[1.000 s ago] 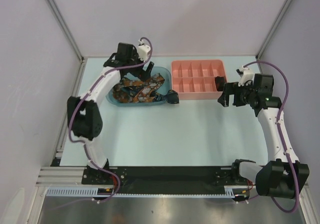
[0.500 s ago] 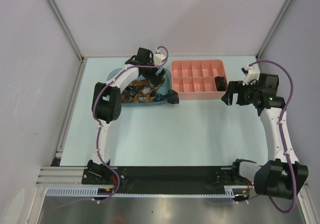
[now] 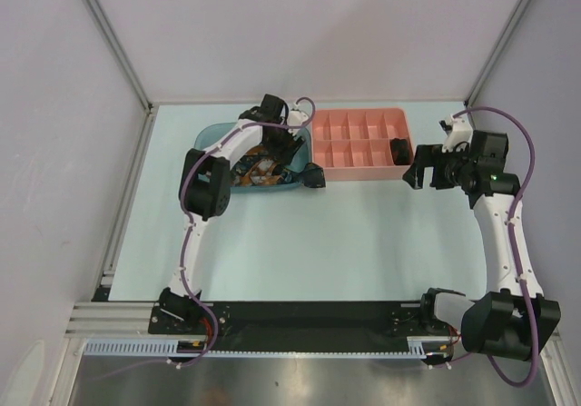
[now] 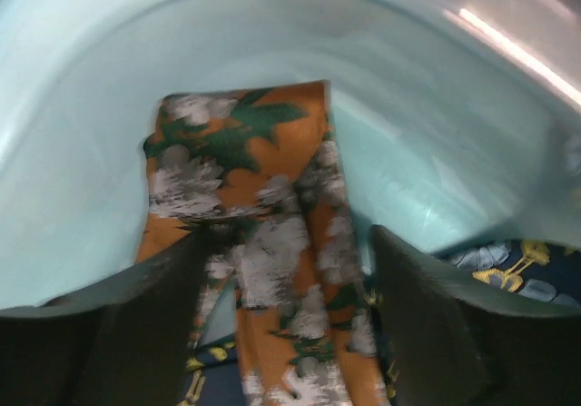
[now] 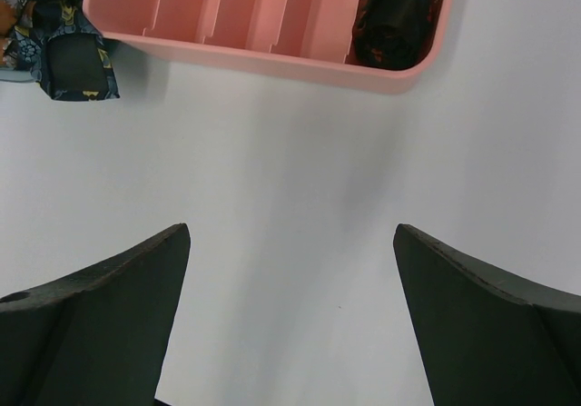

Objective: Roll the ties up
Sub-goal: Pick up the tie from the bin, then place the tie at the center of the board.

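Observation:
An orange tie [image 4: 272,242] with green and white flecks lies in the blue basin [image 4: 427,106], over a navy tie [image 4: 508,261] with yellow specks. My left gripper [image 4: 286,238] is down in the basin and open, one finger on each side of the orange tie. From above, the left gripper [image 3: 289,152] sits at the right end of the basin [image 3: 211,136]. The end of the navy tie [image 3: 313,176] [image 5: 77,61] hangs over the basin's rim onto the table. A rolled tie [image 3: 398,149] [image 5: 395,15] sits in the pink tray [image 3: 359,172]. My right gripper [image 3: 418,172] [image 5: 290,233] hovers open over bare table.
The pink tray [image 5: 272,61] has several compartments, most of them holding nothing. White walls enclose the table at the back and sides. The black base rail [image 3: 309,315] runs along the near edge.
My left arm swung right across the basin and lowered its gripper around the orange tie, the jaws narrowing slightly. The right gripper drifted a little to the right.

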### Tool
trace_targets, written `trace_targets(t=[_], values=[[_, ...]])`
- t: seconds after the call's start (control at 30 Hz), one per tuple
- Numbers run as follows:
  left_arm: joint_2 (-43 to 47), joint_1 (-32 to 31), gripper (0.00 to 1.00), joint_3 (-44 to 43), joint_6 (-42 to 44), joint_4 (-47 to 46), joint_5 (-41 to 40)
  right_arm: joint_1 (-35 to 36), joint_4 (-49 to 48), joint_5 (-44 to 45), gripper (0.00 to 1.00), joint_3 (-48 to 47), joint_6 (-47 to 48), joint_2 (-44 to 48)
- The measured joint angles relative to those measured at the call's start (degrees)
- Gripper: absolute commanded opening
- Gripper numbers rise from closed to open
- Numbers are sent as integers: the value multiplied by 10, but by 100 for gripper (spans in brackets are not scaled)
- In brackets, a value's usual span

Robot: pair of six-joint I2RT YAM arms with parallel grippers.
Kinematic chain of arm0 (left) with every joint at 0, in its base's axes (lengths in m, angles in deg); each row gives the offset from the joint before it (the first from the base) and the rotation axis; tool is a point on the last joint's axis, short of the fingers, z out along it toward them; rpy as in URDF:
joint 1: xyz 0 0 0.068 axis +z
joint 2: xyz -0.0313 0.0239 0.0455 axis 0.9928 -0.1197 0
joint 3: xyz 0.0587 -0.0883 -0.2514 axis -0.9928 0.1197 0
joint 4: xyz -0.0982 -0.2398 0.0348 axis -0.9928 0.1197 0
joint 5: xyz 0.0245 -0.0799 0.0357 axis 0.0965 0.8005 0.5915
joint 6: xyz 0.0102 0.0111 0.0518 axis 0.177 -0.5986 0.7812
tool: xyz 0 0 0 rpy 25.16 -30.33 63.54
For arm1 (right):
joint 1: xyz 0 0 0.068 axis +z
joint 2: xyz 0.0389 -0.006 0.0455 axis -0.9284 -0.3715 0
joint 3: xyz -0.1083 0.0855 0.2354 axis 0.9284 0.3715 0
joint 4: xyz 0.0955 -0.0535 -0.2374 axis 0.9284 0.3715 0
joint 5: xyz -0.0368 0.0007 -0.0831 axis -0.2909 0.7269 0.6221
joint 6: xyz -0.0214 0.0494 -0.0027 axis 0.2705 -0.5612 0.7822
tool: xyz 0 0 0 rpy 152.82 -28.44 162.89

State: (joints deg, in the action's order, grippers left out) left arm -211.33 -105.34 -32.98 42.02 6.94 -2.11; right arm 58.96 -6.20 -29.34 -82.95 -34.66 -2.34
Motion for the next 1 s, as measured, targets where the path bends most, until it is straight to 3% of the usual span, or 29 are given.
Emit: trace_targets(t=[0.13,0.3,0.47,0.6,1.0], values=[[-4,0,29,-11,9,22,0,0,1,-2,100,-12,0,-4],[-2,1,0,-15,14,26,6,0,1,-9,100,-18,0,-9],[28,2,0,-15,12,27,20,9,1,-17,100,-18,0,-10],[110,5,0,-14,3,18,28,35,0,-22,100,-18,3,-11],[530,11,0,94,-53,-89,62,113,-11,-37,100,-35,48,-54]])
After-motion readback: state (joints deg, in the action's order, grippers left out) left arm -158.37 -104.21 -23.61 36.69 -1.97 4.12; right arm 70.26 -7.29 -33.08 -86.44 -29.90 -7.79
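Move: The orange floral tie lies in the blue bin, its folded end already between the left hand's open fingers and at most a centimetre below them. The navy tie's middle is about 8 cm to the left and 4 cm back, and its loose end hangs over the bin rim some 6 cm right and 8 cm back. The pink divided box is centred about 19 cm right and 3 cm ahead. From the right hand, the orange tie is roughly 34 cm left, 19 cm ahead and 19 cm lower. Staying almost in place down in the bin, the left hand shuts its fingers across the orange tie just behind its fold, then keeps the pinch and rises fast by some 44 cm, drawing back about 12 cm towards its base late in the lift while the wrist swings the fingers up towards forward by roughly 50 degrees. Meanwhile the right hand, empty and wide open, drifts about 7 cm left in front of the pink box and turns slightly counter-clockwise. ##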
